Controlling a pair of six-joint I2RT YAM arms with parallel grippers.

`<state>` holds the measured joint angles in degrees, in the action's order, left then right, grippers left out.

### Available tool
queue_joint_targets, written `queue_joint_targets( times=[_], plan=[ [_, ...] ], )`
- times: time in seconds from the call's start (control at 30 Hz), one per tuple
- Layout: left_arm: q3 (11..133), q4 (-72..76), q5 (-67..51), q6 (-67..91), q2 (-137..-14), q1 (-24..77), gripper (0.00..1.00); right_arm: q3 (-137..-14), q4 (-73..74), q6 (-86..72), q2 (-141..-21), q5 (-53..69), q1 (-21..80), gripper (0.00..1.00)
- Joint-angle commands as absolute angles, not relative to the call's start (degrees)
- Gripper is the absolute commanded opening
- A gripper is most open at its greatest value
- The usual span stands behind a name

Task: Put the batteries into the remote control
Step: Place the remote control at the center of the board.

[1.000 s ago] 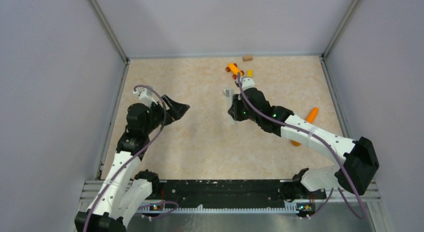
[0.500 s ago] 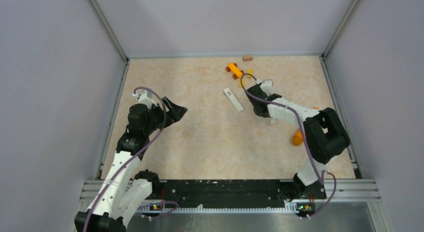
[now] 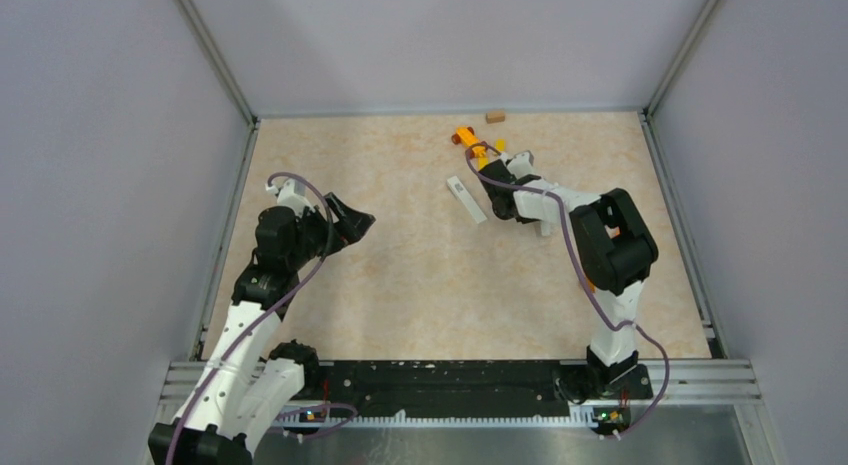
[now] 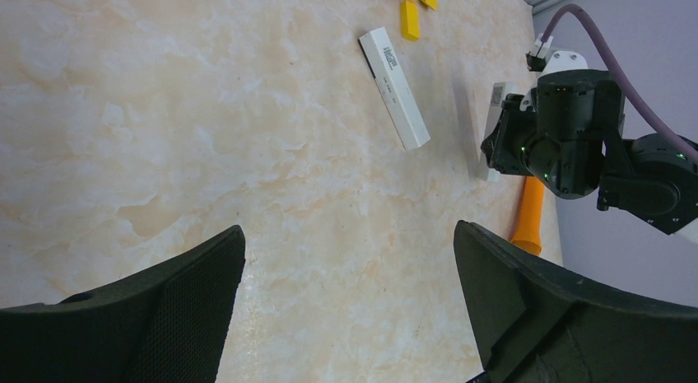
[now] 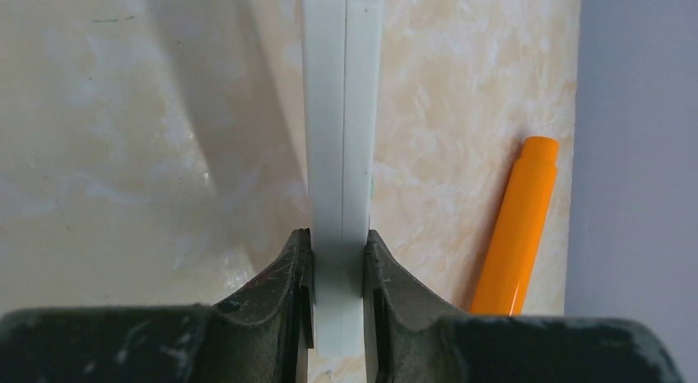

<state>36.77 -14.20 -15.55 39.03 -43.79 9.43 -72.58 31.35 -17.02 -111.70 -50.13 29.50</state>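
A long white bar point(image 3: 466, 199) with a small dark mark near one end lies flat at the back middle of the table point(image 3: 400, 285); the left wrist view shows that lying bar point(image 4: 395, 95) too. Just right of it my right gripper point(image 3: 503, 200) is shut on a second white bar point(image 5: 342, 111) that stands on its edge. A seam runs along this held bar point(image 4: 491, 136). Which one is the remote control and which its cover I cannot tell. The batteries are out of view. My left gripper point(image 4: 350, 231) hangs open over bare table at the left point(image 3: 358, 223).
An orange marker point(image 5: 518, 226) lies just right of the held bar, near the right wall. An orange toy car point(image 3: 465, 137), a yellow piece point(image 3: 498, 145) and a small wooden block point(image 3: 494, 116) sit at the back edge. Metal rails and walls bound the table.
My right gripper has moved from over the lying bar to its right, still holding the second bar. The right arm has folded up tightly. The left arm has stayed put.
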Motion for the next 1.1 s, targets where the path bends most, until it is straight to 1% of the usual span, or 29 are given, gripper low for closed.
queue_joint_targets(
  times=[0.0,0.13,0.47,0.6,0.73,0.87,0.97,1.07],
  plan=[
    [39.18,-12.43,-15.56,38.53,-44.22,9.14,0.99,-75.99,30.28,-20.07,-115.18,-45.01,29.53,0.11],
    [39.56,-13.13,-15.14,38.17,-43.79,9.06,0.99,-76.32,29.52,-20.59,-115.75,-42.50,29.53,0.17],
    [40.15,-14.23,-14.68,37.97,-42.86,9.05,0.99,-78.22,31.08,-20.98,-119.33,-38.99,29.53,0.23],
    [40.22,-14.41,-14.84,38.13,-42.69,9.05,0.99,-78.36,31.71,-21.26,-119.96,-39.20,29.53,0.27],
    [40.31,-14.67,-14.78,38.06,-42.48,9.05,0.99,-78.34,32.01,-21.04,-119.39,-38.40,29.74,0.36],
    [40.69,-15.29,-13.97,37.59,-42.25,9.05,0.99,-78.40,32.21,-21.14,-117.81,-35.93,30.14,0.42],
    [41.08,-16.08,-13.34,37.08,-42.19,9.05,0.99,-78.07,31.30,-21.33,-115.89,-33.35,30.40,0.45],
    [41.30,-16.79,-13.14,36.83,-42.19,9.05,0.99,-78.34,31.17,-21.68,-114.68,-30.94,30.41,0.45]
  ],
)
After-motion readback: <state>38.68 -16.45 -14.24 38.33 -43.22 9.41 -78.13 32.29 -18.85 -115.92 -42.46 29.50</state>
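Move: The right gripper already holds the remote control near its near end; the spot on the board where the remote goes is just below, with its middle about 5 cm ahead, 1 cm left and 4 cm down. The white box lies some 17 cm left and 4 cm farther out than the hand, the orange stick about 16 cm right and 7 cm back, both on the board. From the left hand, the remote is roughly 39 cm right, 14 cm ahead and 17 cm lower. Ease the right gripper down about 2 cm and forward 1.5 cm, drifting left, to set the remote on the board. Partway down, start opening the fingers to just under half open so the pinch ends, then carry the hand on left to about 3 cm in all, rolling its left side up by less than 10 degrees. ##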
